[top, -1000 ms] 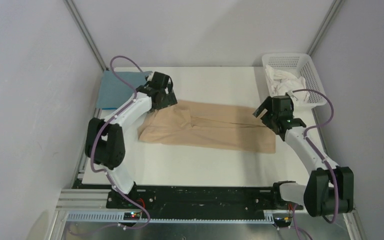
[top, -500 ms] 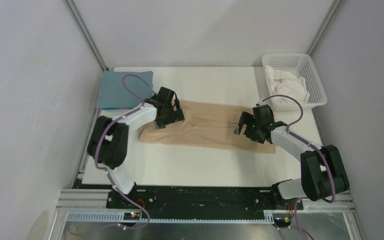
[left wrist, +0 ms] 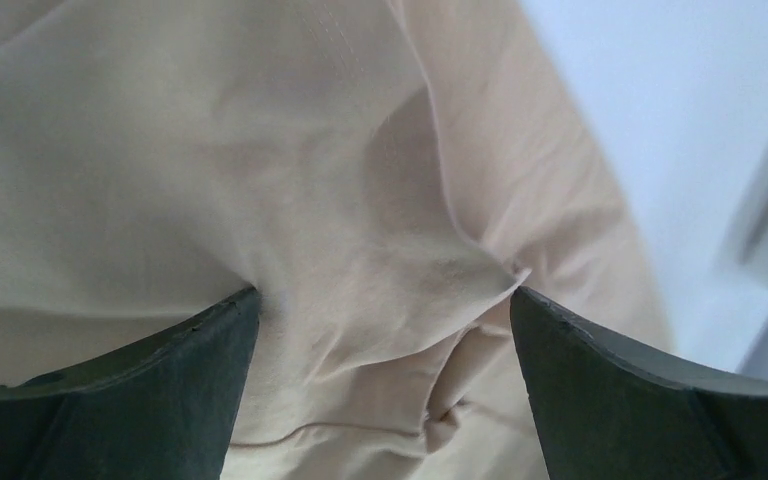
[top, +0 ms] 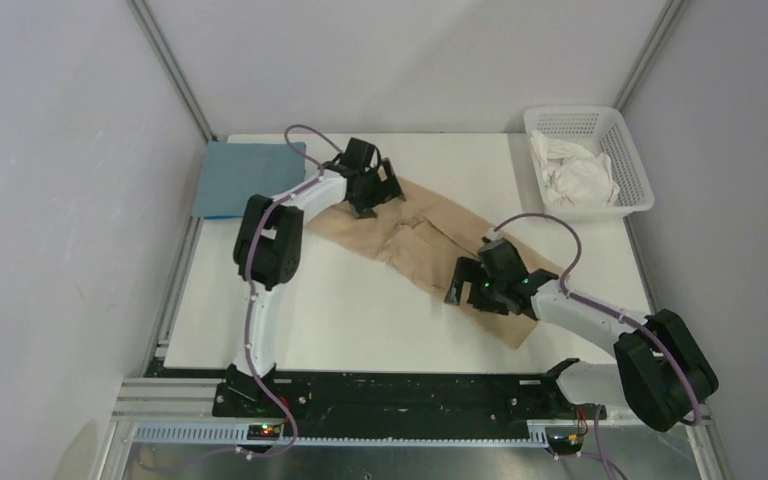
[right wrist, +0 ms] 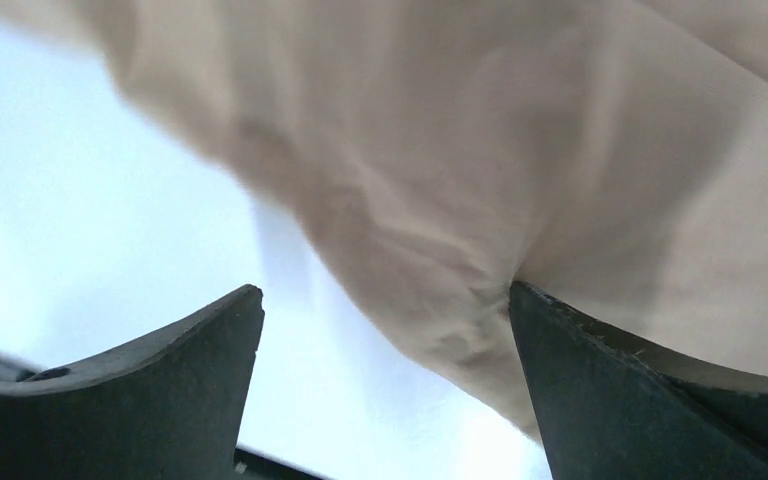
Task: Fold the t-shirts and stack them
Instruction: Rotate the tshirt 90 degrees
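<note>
The tan t-shirt (top: pixel 420 245) lies flat in a long strip, slanting from far left to near right across the white table (top: pixel 360 320). My left gripper (top: pixel 372 188) stands open at the strip's far-left end; in the left wrist view (left wrist: pixel 385 330) both fingertips (left wrist: pixel 175 380) press into wrinkled tan cloth (left wrist: pixel 260 150). At the strip's near edge my right gripper (top: pixel 465 288) is open as well. Seen from the right wrist (right wrist: pixel 385 320), one finger (right wrist: pixel 620 380) touches the cloth's edge (right wrist: pixel 560 150) and the other hangs over bare table. The teal t-shirt (top: pixel 245 178) lies folded at the far left.
A white lattice basket (top: pixel 632 165) with crumpled white cloth (top: pixel 575 175) in it stands at the far right corner. Grey walls close in the table on three sides. The arms' bases and a black rail (top: pixel 410 395) run along the near edge.
The tan shirt has swung from lying crosswise to slanting: its left end went farther away, its right end came nearer. The left gripper moved away and rightward, the right one nearer and leftward.
</note>
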Controlling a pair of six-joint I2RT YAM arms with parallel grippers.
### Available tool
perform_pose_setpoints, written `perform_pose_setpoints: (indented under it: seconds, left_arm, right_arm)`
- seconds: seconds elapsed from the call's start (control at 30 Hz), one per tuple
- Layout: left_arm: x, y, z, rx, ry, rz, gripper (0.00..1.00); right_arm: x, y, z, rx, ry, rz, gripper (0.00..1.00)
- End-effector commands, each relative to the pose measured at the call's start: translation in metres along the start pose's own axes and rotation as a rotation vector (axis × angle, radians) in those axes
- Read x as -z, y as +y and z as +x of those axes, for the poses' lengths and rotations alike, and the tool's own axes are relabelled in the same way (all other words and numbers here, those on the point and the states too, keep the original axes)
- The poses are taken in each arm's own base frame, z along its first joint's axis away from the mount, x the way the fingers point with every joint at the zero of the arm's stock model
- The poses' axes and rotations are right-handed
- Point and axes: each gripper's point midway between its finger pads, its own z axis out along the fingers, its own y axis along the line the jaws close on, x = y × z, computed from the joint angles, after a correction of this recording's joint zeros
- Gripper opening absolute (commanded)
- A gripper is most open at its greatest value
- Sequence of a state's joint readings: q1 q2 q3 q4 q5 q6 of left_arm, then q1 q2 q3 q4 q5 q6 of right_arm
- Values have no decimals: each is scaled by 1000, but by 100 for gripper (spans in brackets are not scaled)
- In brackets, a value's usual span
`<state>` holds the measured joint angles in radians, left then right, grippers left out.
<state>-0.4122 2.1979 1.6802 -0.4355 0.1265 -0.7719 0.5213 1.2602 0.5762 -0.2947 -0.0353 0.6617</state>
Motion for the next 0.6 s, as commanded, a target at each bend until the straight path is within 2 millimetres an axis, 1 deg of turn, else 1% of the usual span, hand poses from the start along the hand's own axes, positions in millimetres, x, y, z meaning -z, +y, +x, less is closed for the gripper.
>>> perform_pose_setpoints:
  seconds: [0.0,0.03,0.07,0.1,0.13,0.17,0.2,0.23,0.27,0.3,0.33,0.37,0.4,0.43,0.47,0.5,0.53,0.57]
  left_arm:
    - [-29,-57,2,28,79,169,100]
    - [-34,-79,-8,22,78,233,100]
    - [-27,-106,-26,13,38,296,100]
    - [-45,-104,-24,20,48,293,100]
    - [-38,-127,-41,13,4,347,100]
    - [-57,-124,-37,18,22,348,100]
    - [-46,-146,-53,14,-17,410,100]
    - [-62,-143,-49,34,-1,415,100]
    - [-67,-147,-53,38,-15,434,100]
    - [-67,-151,-57,51,-28,449,100]
    - [-70,-149,-57,54,-29,447,100]
    - [-70,-149,-59,47,-40,449,100]
    - [-70,-146,-62,48,-57,433,100]
    - [-70,-140,-65,41,-68,417,100]
    - [-64,-140,-74,39,-99,409,100]
    - [-61,-137,-80,42,-112,403,100]
    - [-52,-141,-86,39,-126,415,100]
    - [-46,-140,-93,40,-135,422,100]
  right_arm:
    - [5,34,94,64,311,-161,97]
    - [6,54,102,82,351,-248,97]
    - [13,70,118,118,412,-325,97]
    - [10,86,121,148,419,-382,97]
    - [16,98,135,200,458,-434,97]
    - [11,112,135,229,463,-460,97]
    - [8,116,149,280,502,-467,97]
    - [9,133,146,308,493,-502,97]
    - [6,149,147,335,492,-532,97]
    - [5,158,146,341,483,-552,97]
    - [2,166,140,337,469,-549,97]
    - [-1,167,133,333,436,-531,97]
    - [1,166,127,333,416,-509,97]
    - [-1,163,117,332,364,-474,97]
    - [9,163,109,333,333,-467,98]
    - [9,160,99,334,279,-435,98]
    - [22,159,91,337,242,-433,99]
    - [35,162,76,340,163,-438,99]
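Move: Under the left fingers lies the tan t-shirt's far left end; its middle is about 17 cm back and 16 cm to the right of that hand, 1 cm below. The blue folded stack sits some 36 cm left of the left hand and 9 cm ahead. From the right hand, on the shirt's near right part, the middle is about 15 cm ahead and 8 cm left; the white basket stands some 47 cm ahead and 32 cm right. Swinging the t-shirt clockwise between them, both open hands keep their fingertips on the cloth: the right drags its end some 18 cm left and 9 cm back towards the base, turning about 35 degrees counter-clockwise, while the left pushes the far end about 12 cm right and 11 cm forward, its wrist rolling some 20 degrees left side down. Both rise slightly and slow at the end. ##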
